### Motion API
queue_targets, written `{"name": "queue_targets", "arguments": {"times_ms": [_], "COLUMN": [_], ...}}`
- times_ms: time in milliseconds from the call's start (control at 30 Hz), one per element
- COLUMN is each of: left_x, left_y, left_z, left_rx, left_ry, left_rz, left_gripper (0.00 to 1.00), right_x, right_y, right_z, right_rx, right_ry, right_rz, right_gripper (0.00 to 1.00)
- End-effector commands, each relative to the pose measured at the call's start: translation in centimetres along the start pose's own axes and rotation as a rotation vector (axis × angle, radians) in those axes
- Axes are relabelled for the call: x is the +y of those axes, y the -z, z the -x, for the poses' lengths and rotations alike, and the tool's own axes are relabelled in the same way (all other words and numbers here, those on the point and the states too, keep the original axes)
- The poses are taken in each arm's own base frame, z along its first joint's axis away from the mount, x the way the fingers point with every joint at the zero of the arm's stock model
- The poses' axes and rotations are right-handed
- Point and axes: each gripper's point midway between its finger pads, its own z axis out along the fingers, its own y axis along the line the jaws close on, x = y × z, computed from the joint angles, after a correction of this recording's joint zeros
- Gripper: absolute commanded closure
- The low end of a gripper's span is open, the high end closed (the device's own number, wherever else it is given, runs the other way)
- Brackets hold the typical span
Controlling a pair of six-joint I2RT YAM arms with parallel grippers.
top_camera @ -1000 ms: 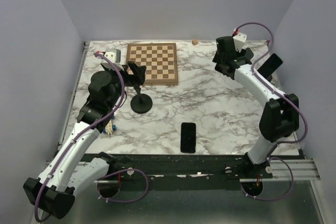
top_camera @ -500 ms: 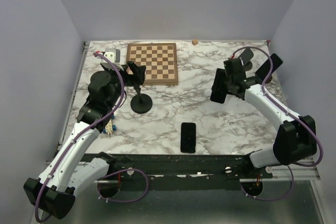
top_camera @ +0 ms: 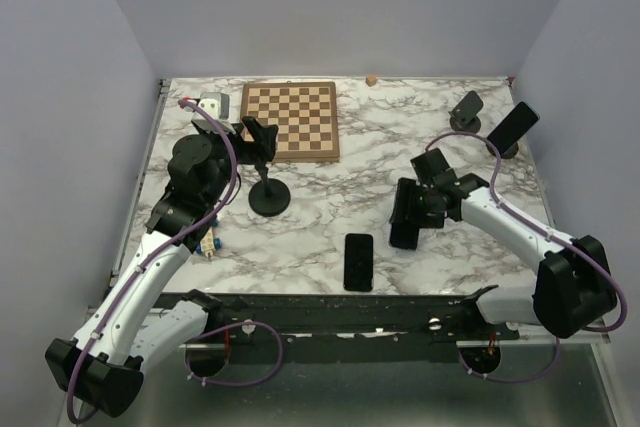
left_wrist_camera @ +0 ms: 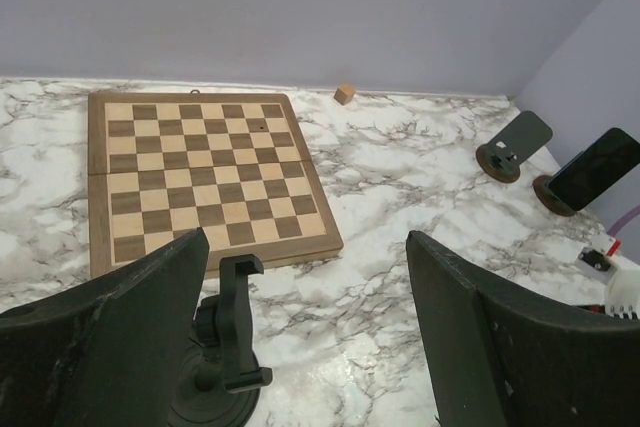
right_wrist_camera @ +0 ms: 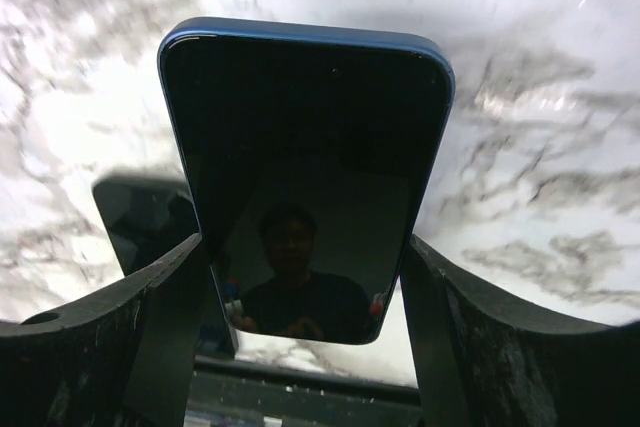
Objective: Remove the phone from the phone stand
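My right gripper (top_camera: 412, 209) is shut on a dark blue-edged phone (top_camera: 404, 217), held low over the marble table (top_camera: 320, 202) at the front right; in the right wrist view the phone (right_wrist_camera: 305, 167) sits between my fingers (right_wrist_camera: 150, 317). A small empty black stand (top_camera: 466, 110) stands at the back right. Beside it another phone (top_camera: 515, 125) leans in its stand, also seen in the left wrist view (left_wrist_camera: 598, 167). My left gripper (top_camera: 243, 137) is open and empty, next to an empty black clamp stand (top_camera: 266, 182), which also shows in the left wrist view (left_wrist_camera: 228, 347).
A second phone (top_camera: 358, 261) lies flat near the front edge, left of the held phone. A chessboard (top_camera: 290, 120) lies at the back. A small tan cube (top_camera: 371, 79) sits by the back wall. A small object (top_camera: 209, 244) lies at the left front.
My right arm has swung from the back right corner toward the front centre, carrying the phone down close to the table. The left arm has not moved.
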Motion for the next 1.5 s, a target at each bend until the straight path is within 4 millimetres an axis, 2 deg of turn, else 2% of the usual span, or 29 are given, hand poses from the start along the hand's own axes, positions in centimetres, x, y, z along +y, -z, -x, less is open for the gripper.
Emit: {"name": "queue_targets", "arguments": {"times_ms": [0, 67, 200, 267, 367, 600, 767, 1000, 1233, 1467], "left_x": [-0.8, -1.0, -0.8, -0.9, -0.8, -0.7, -0.9, -0.8, -0.7, -0.8], "left_y": [0.3, 0.4, 0.2, 0.2, 0.2, 0.0, -0.1, -0.3, -0.3, -0.4], "left_z": [0.9, 0.8, 0.6, 0.7, 0.7, 0.3, 0.3, 0.1, 0.1, 0.0], "left_rx": [-0.018, -0.015, -0.011, -0.009, -0.012, -0.003, 0.000, 0.008, 0.011, 0.014], "left_ry": [0.009, 0.014, 0.007, 0.004, 0.004, 0.000, 0.002, 0.001, -0.003, 0.000], "left_rz": [-0.027, -0.037, -0.026, -0.028, -0.028, -0.023, -0.029, -0.024, -0.021, -0.023], "left_gripper": [0.12, 0.12, 0.12, 0.12, 0.12, 0.12, 0.12, 0.12, 0.12, 0.12], "right_x": [1.2, 1.4, 1.7, 2.3, 2.0, 0.9, 1.8, 1.7, 1.9, 2.1], "right_y": [0.3, -0.1, -0.2, -0.1, -0.7, -1.1, -1.3, -2.3, -2.3, -2.3], "right_z": [-4.1, -6.1, -8.6, -9.4, -10.0, -10.3, -10.3, -11.3, -11.5, -11.8], "right_rx": [0.080, 0.113, 0.142, 0.143, 0.131, 0.132, 0.128, 0.164, 0.155, 0.166], "right_ry": [-0.066, -0.061, -0.048, -0.049, -0.037, -0.005, -0.006, 0.029, 0.037, 0.026], "right_rz": [0.056, 0.047, 0.003, 0.020, 0.009, -0.057, -0.016, -0.050, -0.052, -0.049], "right_gripper": [0.99, 0.99, 0.99, 0.99, 0.99, 0.99, 0.97, 0.91, 0.77, 0.68]}}
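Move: The right hand already holds the second phone above the table. The bare spot it is bound for is about 10 cm back, 4 cm left and 6 cm below. The phone already lying flat is 10 cm back and 12 cm left, also about 6 cm lower; the emptied stand is some 32 cm ahead and 25 cm right. From the left hand, that spot lies roughly 17 cm back, 32 cm right and 33 cm down. Still pinching the phone by its long sides, the right hand sweeps quickly back towards the near table edge, about 10 cm, sinking some 6 cm and drifting a little left towards the phone already laid down. After a short check it lowers the last centimetre to set the held phone flat beside that one, the fingers tipped about 10 degrees nearer straight down and keeping their grip. ##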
